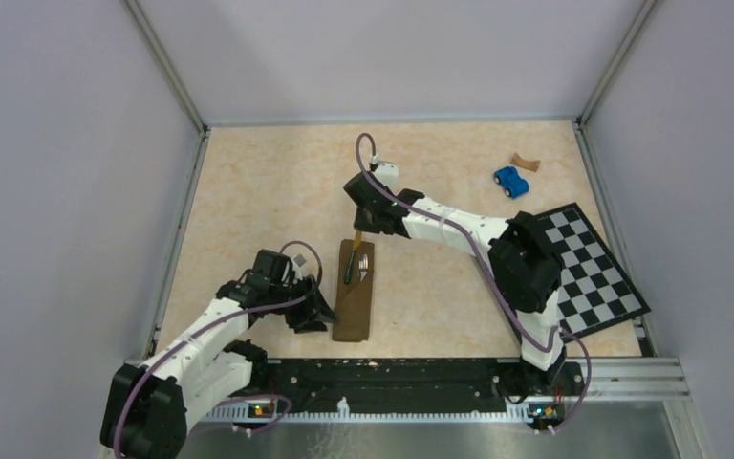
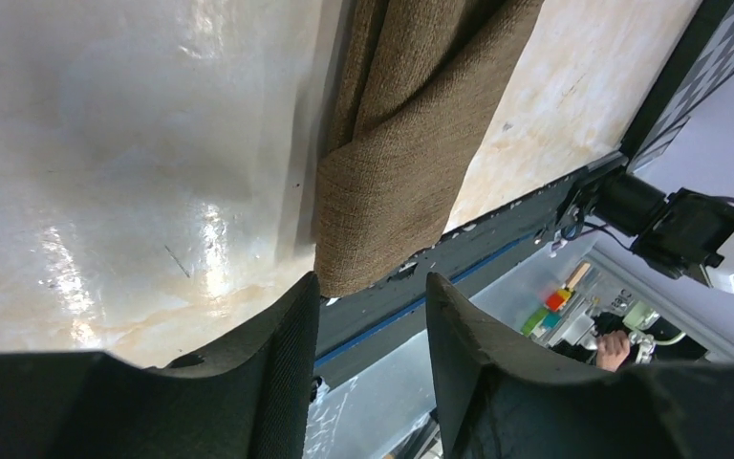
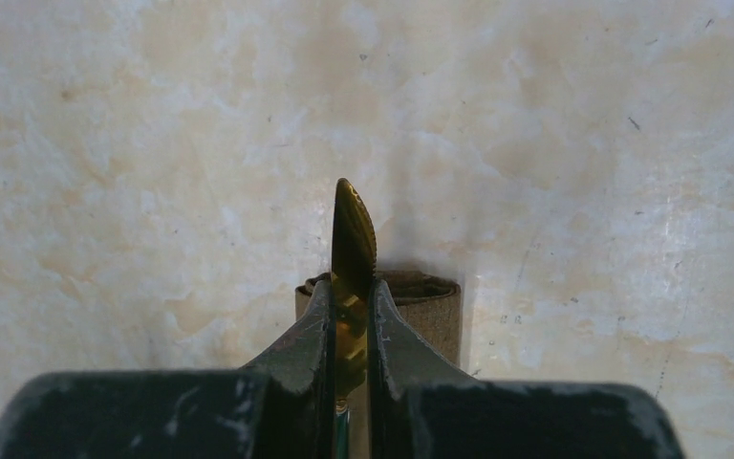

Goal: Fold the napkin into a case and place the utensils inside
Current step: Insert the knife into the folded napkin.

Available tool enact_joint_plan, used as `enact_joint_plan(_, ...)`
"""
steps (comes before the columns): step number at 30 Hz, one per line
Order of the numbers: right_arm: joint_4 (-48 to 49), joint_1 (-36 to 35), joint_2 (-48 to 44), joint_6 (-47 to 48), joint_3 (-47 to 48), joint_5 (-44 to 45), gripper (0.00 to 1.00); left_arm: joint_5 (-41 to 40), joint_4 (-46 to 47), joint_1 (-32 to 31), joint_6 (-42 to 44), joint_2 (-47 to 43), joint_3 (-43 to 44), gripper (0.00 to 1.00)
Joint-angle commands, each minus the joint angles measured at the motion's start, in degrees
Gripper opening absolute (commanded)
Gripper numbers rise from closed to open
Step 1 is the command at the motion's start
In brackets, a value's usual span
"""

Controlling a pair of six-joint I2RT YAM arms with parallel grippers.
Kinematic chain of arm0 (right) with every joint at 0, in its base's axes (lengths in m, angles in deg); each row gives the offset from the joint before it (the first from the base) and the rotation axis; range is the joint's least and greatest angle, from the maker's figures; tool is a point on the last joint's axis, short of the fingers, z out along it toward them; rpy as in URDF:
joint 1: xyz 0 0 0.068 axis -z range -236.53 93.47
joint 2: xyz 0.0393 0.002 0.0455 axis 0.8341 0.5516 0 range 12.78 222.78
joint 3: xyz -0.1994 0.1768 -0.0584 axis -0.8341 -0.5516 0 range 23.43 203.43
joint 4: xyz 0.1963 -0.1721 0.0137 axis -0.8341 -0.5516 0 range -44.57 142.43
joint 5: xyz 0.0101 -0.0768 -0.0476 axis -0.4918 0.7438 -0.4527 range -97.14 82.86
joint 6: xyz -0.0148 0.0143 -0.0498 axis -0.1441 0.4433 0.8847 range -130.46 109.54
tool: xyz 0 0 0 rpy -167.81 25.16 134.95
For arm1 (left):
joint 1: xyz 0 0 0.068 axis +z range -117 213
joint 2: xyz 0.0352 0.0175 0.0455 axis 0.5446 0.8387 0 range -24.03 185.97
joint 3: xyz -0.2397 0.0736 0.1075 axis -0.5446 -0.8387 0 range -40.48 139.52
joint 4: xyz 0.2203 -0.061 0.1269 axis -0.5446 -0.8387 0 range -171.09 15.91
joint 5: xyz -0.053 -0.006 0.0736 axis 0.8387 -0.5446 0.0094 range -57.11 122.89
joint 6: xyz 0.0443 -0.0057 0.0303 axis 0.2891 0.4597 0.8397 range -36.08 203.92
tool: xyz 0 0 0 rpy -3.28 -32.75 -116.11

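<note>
The napkin lies folded as a long narrow brown case [image 1: 354,304] near the table's front middle. A silver fork [image 1: 364,263] lies at its upper end. The knife, with its dark green handle and yellow-orange blade, reaches into that same end. My right gripper [image 1: 367,228] is shut on the knife blade [image 3: 354,239], directly above the case's far end [image 3: 430,296]. My left gripper [image 1: 316,316] is open beside the case's lower left edge. In the left wrist view the case's near corner [image 2: 382,220] lies just beyond the left gripper [image 2: 371,287], with nothing between the fingers.
A blue toy car [image 1: 509,181] and a small brown piece [image 1: 526,163] sit at the back right. A black-and-white checkered board [image 1: 588,268] lies at the right under the right arm. A black rail [image 1: 420,375] runs along the near edge. Walls enclose three sides.
</note>
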Motion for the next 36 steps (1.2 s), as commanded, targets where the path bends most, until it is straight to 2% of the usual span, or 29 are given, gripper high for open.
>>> enact_joint_plan(1,-1.2,-1.9,1.1,1.8,3.5,2.3,0.00,1.8,0.1,-1.5,1.9,1.5,0.4,0.49)
enact_joint_plan(4,-1.8,-2.7,1.6,1.8,3.9,2.6,0.00,2.8,3.1,-2.1,0.6,3.0,-1.2,0.46)
enact_joint_plan(7,-2.2,-3.6,1.8,1.6,4.0,2.5,0.00,3.8,7.2,-2.5,-1.0,4.5,-3.3,0.38)
enact_joint_plan(13,-3.1,-5.1,1.9,0.8,3.6,1.4,0.00,3.5,11.7,-3.2,-2.2,6.9,-6.0,0.29)
enact_joint_plan(29,-6.2,-8.7,2.6,1.1,2.8,-0.9,0.00,0.0,17.0,-3.2,-4.0,10.3,-8.7,0.22)
enact_joint_plan(36,-6.8,-11.0,3.9,1.7,2.3,-1.1,0.00,-2.3,14.3,-3.2,-2.5,9.2,-7.5,0.22)
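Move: The right hand holds the knife by its blade, handle pointing back; the mouth of the napkin's pocket lies about 15 cm back, 4 cm left and 8 cm below it. The fork's tines show about 7 cm back of that hand, 1 cm right. For the left hand, the napkin's near-left corner is about 3 cm back, 2 cm right and 4 cm down, the pocket mouth roughly 8 cm ahead, 4 cm right. Left hand sinks about 4 cm, closing on the napkin's near-left corner; right draws the knife back 7 cm, handle-first, towards the pocket. ##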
